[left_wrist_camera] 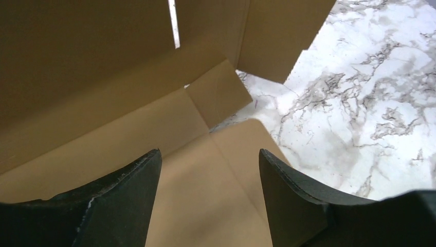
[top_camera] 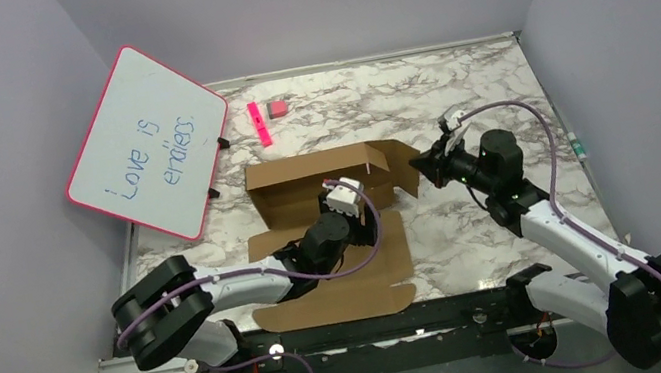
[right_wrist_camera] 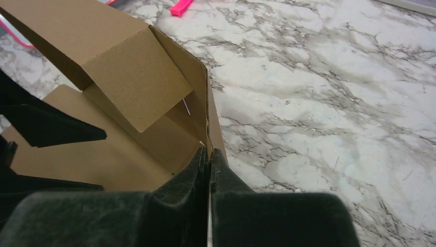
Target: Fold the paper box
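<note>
The paper box [top_camera: 304, 176] is a brown cardboard blank, partly raised, lying mid-table with its front panel flat toward the arms. Its back wall and right side flap stand up. My left gripper [top_camera: 369, 226] hovers low over the flat inner panel, open, with only cardboard [left_wrist_camera: 103, 77] showing between its fingers [left_wrist_camera: 208, 154]. My right gripper [top_camera: 419, 164] is at the box's right end, shut on the thin upright edge of the side flap [right_wrist_camera: 210, 152]. A folded inner tab [right_wrist_camera: 133, 82] hangs just beyond that edge.
A pink-framed whiteboard [top_camera: 147, 144] leans against the left wall. A pink marker [top_camera: 259, 123] and a small pink block [top_camera: 277, 108] lie behind the box. Grey walls enclose the marble table [top_camera: 473, 92] on three sides.
</note>
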Robot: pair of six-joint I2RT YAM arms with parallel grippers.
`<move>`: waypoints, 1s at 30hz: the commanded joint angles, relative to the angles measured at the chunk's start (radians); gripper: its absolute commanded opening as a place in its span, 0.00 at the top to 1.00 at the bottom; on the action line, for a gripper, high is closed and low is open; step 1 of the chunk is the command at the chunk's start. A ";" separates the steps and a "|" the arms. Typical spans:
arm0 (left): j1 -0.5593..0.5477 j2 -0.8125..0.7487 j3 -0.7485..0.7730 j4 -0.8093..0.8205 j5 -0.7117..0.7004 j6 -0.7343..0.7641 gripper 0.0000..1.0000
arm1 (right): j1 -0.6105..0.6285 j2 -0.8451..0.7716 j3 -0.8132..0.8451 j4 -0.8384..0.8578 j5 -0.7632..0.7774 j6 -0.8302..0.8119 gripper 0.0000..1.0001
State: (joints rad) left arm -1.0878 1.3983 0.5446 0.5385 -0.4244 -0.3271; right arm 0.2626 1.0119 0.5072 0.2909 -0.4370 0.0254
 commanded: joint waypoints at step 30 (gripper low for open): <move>-0.048 0.551 0.167 0.493 -0.258 0.268 0.05 | 0.103 -0.092 -0.055 -0.007 0.097 0.037 0.96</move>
State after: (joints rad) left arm -1.1301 1.9305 0.6991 0.9421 -0.5877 -0.0921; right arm 0.3595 0.9180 0.4427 0.2863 -0.3256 0.0521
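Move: The small tab at the front right corner of the paper box lies about 5 cm ahead of the left hand, 5 cm to its right and 10 cm below. The side flap stands some 8 cm ahead and 8 cm right, a little lower; the flat front panel spreads 7 cm back, 9 cm left and 11 cm below. From the right hand, already pinching that flap, the flap's middle is 4 cm left, level fore and aft and 6 cm lower, and the tab 5 cm back, 8 cm left and 15 cm below. The left hand sinks about 7 cm while working forward and to the right by 4 to 5 cm each, down into the open corner towards the small tab, its fingers spreading to nearly full width and its wrist rolling some 15 degrees with the left side rising and the tips lifting. The right hand keeps the side flap's edge pinched between shut fingers, easing back about 2 cm and slightly left early on, then holding there. ##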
